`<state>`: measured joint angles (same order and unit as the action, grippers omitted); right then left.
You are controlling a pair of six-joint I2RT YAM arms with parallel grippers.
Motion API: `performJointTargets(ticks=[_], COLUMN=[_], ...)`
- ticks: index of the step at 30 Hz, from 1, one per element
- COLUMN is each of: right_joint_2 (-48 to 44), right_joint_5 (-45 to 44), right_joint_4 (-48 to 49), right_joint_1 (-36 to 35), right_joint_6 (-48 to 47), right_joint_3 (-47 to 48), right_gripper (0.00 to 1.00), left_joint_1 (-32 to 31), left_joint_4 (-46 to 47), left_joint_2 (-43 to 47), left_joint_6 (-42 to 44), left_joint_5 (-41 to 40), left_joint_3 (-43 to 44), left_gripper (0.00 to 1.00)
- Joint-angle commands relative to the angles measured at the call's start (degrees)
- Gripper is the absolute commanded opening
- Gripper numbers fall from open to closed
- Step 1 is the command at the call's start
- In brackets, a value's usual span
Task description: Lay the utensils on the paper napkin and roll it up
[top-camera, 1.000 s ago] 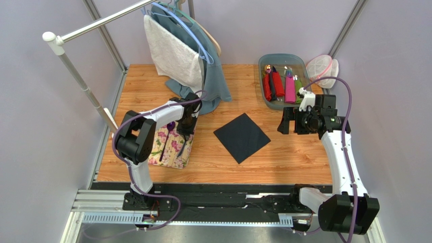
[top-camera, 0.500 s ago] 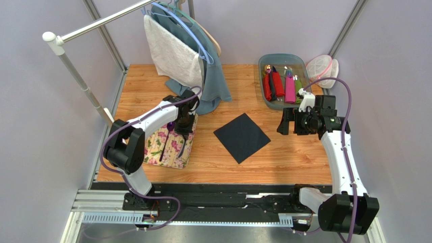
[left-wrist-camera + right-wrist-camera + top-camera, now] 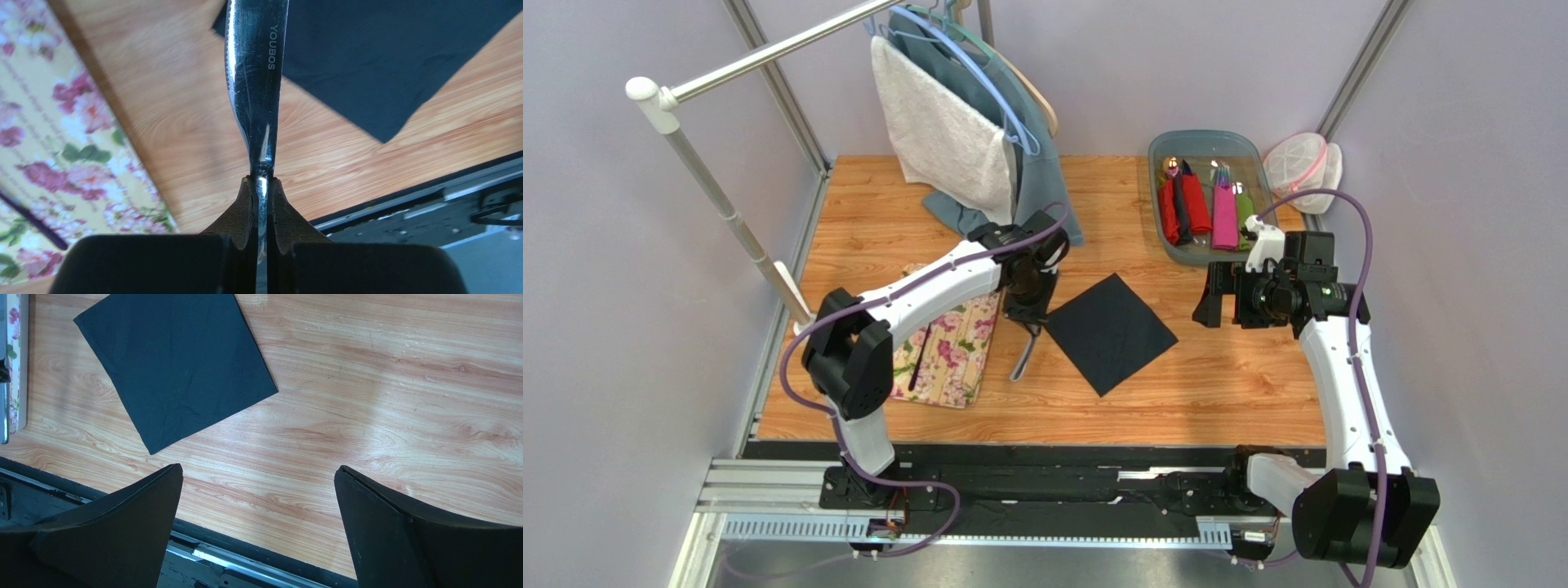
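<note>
My left gripper [image 3: 1030, 314] is shut on the handle of a silver knife [image 3: 1022, 355], which hangs above the wood between the floral mat [image 3: 946, 349] and the paper napkin [image 3: 1108, 331]. In the left wrist view the fingertips [image 3: 245, 202] pinch the knife [image 3: 255, 73], whose serrated blade reaches over the napkin's corner [image 3: 393, 55]. A dark thin utensil [image 3: 918, 368] lies on the mat. The dark navy napkin lies flat with nothing on it. My right gripper [image 3: 1225, 294] hovers open to its right, with the napkin [image 3: 175, 367] ahead of its empty jaws [image 3: 258, 471].
A grey bin [image 3: 1161, 153] with red, pink and green rolls stands at the back right, with a mesh pouch [image 3: 1302, 165] beside it. Towels on hangers [image 3: 946, 123] hang from a rail at the back left, close behind my left arm.
My left arm has swung right, off the floral mat toward the napkin's left corner, carrying the knife. The right arm has stayed still.
</note>
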<state>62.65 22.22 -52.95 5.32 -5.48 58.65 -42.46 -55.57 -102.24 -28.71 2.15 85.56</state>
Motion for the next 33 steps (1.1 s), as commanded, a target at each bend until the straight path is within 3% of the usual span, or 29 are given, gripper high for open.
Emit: performJointTargets(ticks=[1, 7, 16, 33], right_joint_2=[-0.78, -1.13, -1.13, 0.98], right_joint_5=[0.55, 0.2, -0.33, 0.11], right_joint_4=[1.27, 1.53, 2.5, 3.64], right_joint_1=[0.21, 0.21, 0.39, 0.48], right_joint_6=[1.34, 2.05, 2.93, 2.14], right_joint_3=[-0.65, -0.73, -1.7, -2.23], right_gripper=[1.0, 1.0, 1.0, 1.0], left_joint_1=[-2.89, -6.41, -6.76, -5.8], left_joint_4=[-0.77, -1.64, 1.43, 5.03], left_joint_2=[-4.98, -14.73, -28.0, -33.64], left_joint_6=[-5.74, -10.04, -14.97, -20.95], left_joint_5=[0.75, -0.22, 1.18, 6.2], left_joint_3=[10.03, 24.18, 37.83, 38.81], left_gripper=[0.0, 0.0, 0.0, 0.0])
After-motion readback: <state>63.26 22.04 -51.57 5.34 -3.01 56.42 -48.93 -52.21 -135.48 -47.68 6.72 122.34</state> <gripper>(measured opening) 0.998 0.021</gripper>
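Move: The left gripper still holds the knife, handle end towards the robot, over bare wood. The middle of the paper napkin lies some 15 cm to its right, about 3 cm farther out and roughly 10 cm below. The flowered board is about 20 cm to its left and 3 cm ahead; the tray is some 34 cm ahead and 36 cm to its right. From the right gripper, the napkin's middle is about 24 cm left, 4 cm ahead and 16 cm down. Keep the left gripper shut on the knife and sweep it about 17 cm to the right and some 6 cm forward, until it is over the napkin. Stay nearly level for the first part, then ease down roughly 5 cm as the sideways run slows, turning the wrist around 10 degrees counter-clockwise. Don't open the fingers yet. ##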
